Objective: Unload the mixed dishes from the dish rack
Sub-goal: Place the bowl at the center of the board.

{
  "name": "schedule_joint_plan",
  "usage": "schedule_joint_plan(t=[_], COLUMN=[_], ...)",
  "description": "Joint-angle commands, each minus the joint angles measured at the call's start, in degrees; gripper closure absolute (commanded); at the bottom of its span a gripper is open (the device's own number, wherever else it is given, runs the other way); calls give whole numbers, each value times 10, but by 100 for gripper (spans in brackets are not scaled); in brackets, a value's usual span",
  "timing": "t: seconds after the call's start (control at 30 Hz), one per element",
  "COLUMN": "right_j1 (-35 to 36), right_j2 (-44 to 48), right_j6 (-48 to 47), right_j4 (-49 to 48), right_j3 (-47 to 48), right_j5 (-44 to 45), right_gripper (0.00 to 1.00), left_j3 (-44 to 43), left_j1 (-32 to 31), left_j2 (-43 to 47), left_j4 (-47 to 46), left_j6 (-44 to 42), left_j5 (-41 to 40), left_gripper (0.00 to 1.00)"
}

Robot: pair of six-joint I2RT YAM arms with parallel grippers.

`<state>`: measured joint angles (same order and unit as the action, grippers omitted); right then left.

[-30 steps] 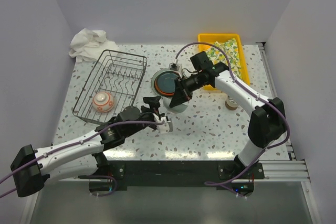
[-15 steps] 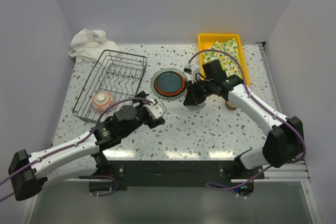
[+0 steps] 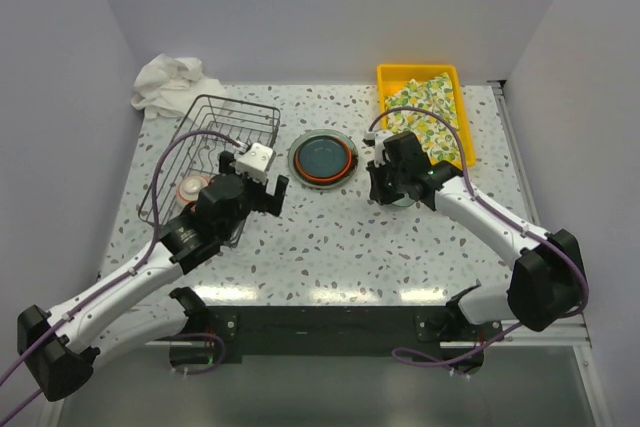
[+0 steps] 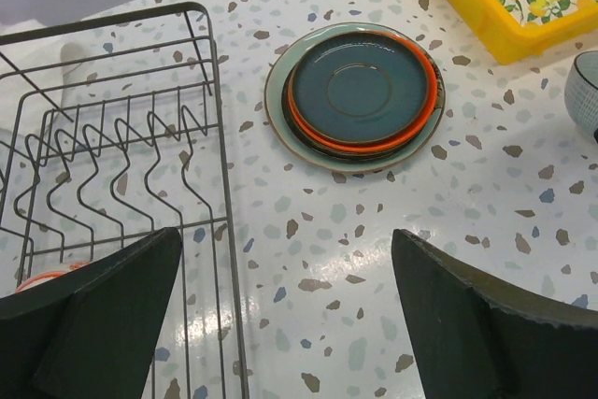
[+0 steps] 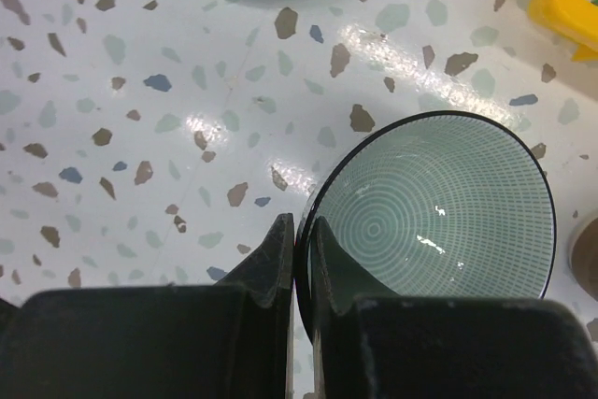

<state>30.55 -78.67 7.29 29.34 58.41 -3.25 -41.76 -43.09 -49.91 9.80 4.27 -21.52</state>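
Observation:
The dish rack (image 3: 215, 147), a dark wire basket, stands at the left and still holds a red-white bowl (image 3: 190, 190). My left gripper (image 3: 262, 185) hangs open and empty over the rack's right rim (image 4: 217, 231); the bowl's orange edge (image 4: 42, 279) peeks out beside my left finger. Stacked plates (image 3: 322, 158), dark teal on orange on pale green, lie right of the rack (image 4: 360, 91). My right gripper (image 5: 301, 240) is shut on the dark rim of a pale green lined bowl (image 5: 439, 212), low over the table right of the plates (image 3: 400, 187).
A yellow tray (image 3: 425, 112) with lemon-print cloth sits at the back right, close behind the held bowl. A crumpled white cloth (image 3: 170, 82) lies behind the rack. A brownish cup rim (image 5: 589, 259) shows just right of the bowl.
My left arm swung back left toward the rack and its jaws opened wide. My right arm carried the green bowl rightward and down, away from the plates.

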Motion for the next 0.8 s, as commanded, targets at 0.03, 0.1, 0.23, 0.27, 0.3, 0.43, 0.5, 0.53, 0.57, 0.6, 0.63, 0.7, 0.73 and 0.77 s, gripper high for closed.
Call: schedule_joint_plan(t=[0.03, 0.1, 0.23, 0.27, 0.3, 0.43, 0.5, 0.53, 0.57, 0.6, 0.63, 0.7, 0.73, 0.77], right_j1=[24, 36, 55, 58, 64, 72, 76, 77, 79, 80, 80, 85, 87, 92], right_j2=[12, 2, -24, -35, -42, -62, -67, -66, -64, -65, -66, -69, -73, -75], right_j6=[21, 22, 21, 23, 24, 49, 61, 69, 72, 76, 77, 78, 78, 80], right_j4=[-73, -82, -104, -108, -113, -140, -145, -154, -158, -162, -167, -168, -168, -167], right_j3=[-11, -16, -20, -22, -29, -49, -60, -66, -77, -82, -87, -92, -93, -97], right_j5=[116, 148, 185, 191, 195, 206, 220, 224, 235, 238, 242, 249, 251, 254], right_gripper=[100, 100, 100, 100, 100, 100, 100, 100, 100, 100, 99, 93, 92, 91], left_j3=[-47, -53, -58, -58, -58, -58, -58, -58, -59, -58, -58, -58, -58, -59], left_j1=[9, 11, 16, 16, 18, 20, 20, 20, 21, 21, 23, 24, 25, 26], left_j2=[1, -4, -13, -13, -13, -8, -6, -6, -7, -7, -7, -10, -11, -12], left_j4=[43, 57, 75, 77, 79, 87, 95, 99, 101, 106, 108, 112, 111, 112], left_j6=[83, 98, 111, 112, 116, 125, 131, 133, 135, 137, 139, 142, 143, 144], left_j5=[-53, -62, -71, -71, -71, -73, -76, -77, -77, -76, -76, -74, -73, -74], left_gripper=[1, 1, 1, 1, 1, 1, 1, 1, 1, 1, 1, 1, 1, 1])
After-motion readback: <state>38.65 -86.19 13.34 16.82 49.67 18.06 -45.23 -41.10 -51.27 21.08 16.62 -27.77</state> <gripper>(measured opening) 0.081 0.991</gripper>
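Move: The pale green bowl is already pinched by its rim in the right hand; its spot on the bare board lies about 3 cm ahead, 5 cm right and 12 cm below. From that hand, the plate stack is some 15 cm ahead and 14 cm left, the brown cup about 8 cm ahead and 20 cm right. The left hand, empty, has the patterned bowl in the rack roughly 6 cm ahead, 18 cm left and 17 cm below. The green bowl, still held by its left rim, is lowered about 7 cm by the right hand onto the bare board to the right of the plate stack, the wrist rolling its left side down and turning slightly clockwise. The left hand, fingers wide open, eases some 3 cm left and a little down towards the patterned bowl, swinging counter-clockwise. ##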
